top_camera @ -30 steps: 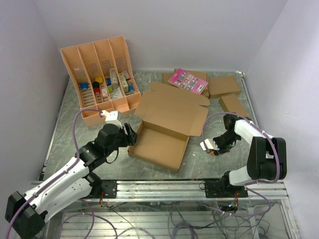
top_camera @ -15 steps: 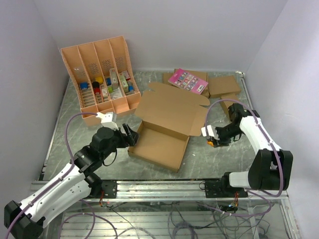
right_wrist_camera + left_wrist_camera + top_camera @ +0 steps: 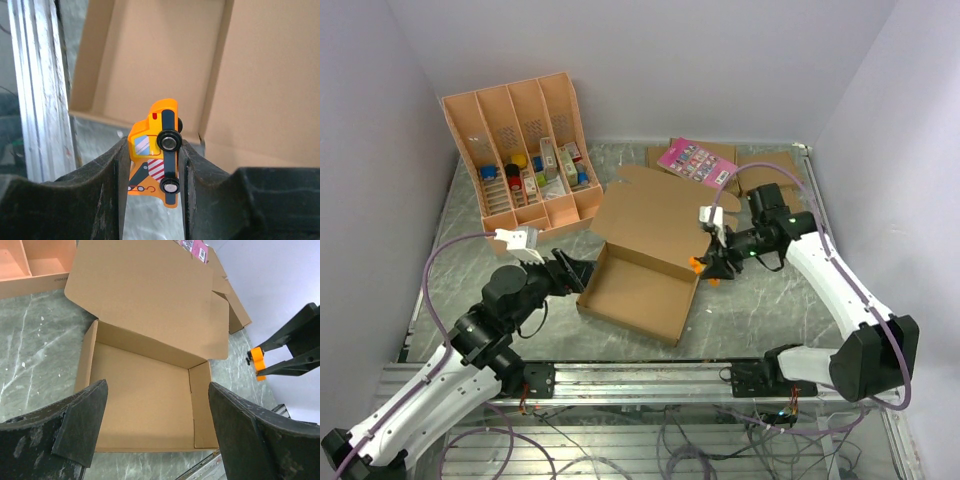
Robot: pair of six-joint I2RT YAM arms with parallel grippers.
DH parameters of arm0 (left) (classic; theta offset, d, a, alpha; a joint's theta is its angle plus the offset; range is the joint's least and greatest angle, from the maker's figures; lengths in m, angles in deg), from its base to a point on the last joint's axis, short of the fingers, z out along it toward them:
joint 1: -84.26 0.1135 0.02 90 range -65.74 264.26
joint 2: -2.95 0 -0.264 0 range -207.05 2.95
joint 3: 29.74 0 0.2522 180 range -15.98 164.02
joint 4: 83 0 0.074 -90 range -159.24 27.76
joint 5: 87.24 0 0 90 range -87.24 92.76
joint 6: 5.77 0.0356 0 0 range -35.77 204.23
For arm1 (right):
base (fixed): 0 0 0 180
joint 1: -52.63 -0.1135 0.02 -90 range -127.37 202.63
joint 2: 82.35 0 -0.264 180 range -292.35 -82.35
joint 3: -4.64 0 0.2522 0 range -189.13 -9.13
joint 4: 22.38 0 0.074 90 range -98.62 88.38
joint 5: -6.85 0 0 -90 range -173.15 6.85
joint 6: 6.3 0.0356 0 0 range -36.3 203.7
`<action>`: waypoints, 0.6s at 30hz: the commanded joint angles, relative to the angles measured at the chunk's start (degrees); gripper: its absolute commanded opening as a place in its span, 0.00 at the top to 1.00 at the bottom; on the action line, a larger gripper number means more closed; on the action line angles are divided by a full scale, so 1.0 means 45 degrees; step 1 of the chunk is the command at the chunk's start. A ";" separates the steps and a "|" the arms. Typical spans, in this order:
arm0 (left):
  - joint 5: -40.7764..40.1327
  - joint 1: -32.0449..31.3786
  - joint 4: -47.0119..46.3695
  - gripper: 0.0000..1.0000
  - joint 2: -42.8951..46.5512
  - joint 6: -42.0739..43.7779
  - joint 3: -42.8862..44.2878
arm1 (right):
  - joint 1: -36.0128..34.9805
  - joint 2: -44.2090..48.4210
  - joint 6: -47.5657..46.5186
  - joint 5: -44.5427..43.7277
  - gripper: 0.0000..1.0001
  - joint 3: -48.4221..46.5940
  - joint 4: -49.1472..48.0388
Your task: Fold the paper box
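The paper box point(image 3: 640, 292) lies in the middle of the table as an open brown cardboard tray, its lid point(image 3: 665, 212) leaning back behind it. The tray is bare inside in the left wrist view point(image 3: 145, 385). My left gripper point(image 3: 576, 272) hovers open just off the tray's left wall, with nothing between its fingers point(image 3: 85, 420). My right gripper point(image 3: 708, 264) is shut on a small orange toy truck point(image 3: 155, 145), held in the air by the box's right edge. Behind the truck the right wrist view shows the inside of the box point(image 3: 150, 50).
An orange-tan compartment tray point(image 3: 520, 150) with small items leans at the back left. Flat brown boxes point(image 3: 770, 172) and a pink card point(image 3: 697, 163) lie at the back right. A metal rail point(image 3: 650, 378) runs along the near edge. Walls close in on three sides.
My right arm has lifted the toy truck off the table at the right and carried it left to the box's edge. My left gripper has opened wider and drawn back slightly.
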 commanded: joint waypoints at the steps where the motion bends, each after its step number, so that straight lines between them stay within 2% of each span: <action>1: 0.0351 0.0037 -0.0115 0.09 0.0207 -0.0278 0.0039 | -0.1499 -0.0534 0.5290 -0.0373 1.00 -0.0026 -0.3337; 6: 0.0401 0.0040 -0.0309 0.09 0.0577 -0.0683 -0.0279 | -0.2532 -0.2059 0.7030 -0.1927 1.00 -0.0650 -0.4721; 13: 0.0232 0.0038 0.0008 0.10 0.0560 -0.0790 -0.0156 | -0.4751 -0.3284 0.9057 -0.5552 1.00 -0.0874 -0.7120; 18: 0.0159 0.0042 0.0144 0.10 0.0382 -0.0755 -0.0125 | -0.5571 -0.4596 0.9415 -0.6315 1.00 -0.1345 -0.7355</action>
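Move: The open tray of the paper box has its middle about 16 cm to the left of the right hand, roughly 1 cm nearer the base and some 15 cm below; this hand already holds the orange toy car. The tray's lid lies folded back about 18 cm ahead and 10 cm left of the hand, and the pink packet some 31 cm ahead and 1 cm left. From the waiting left hand the tray is about 13 cm to the right, level with it and some 19 cm below. The orange toy car, still pinched in the right fingers, is carried about 11 cm left, past the tray's right side and over its back right part. After starting out level, the hand also sinks some 5 cm towards the tray and edges forward nearly as much, the wrist swinging about 15 degrees clockwise while the fingers keep their hold. ##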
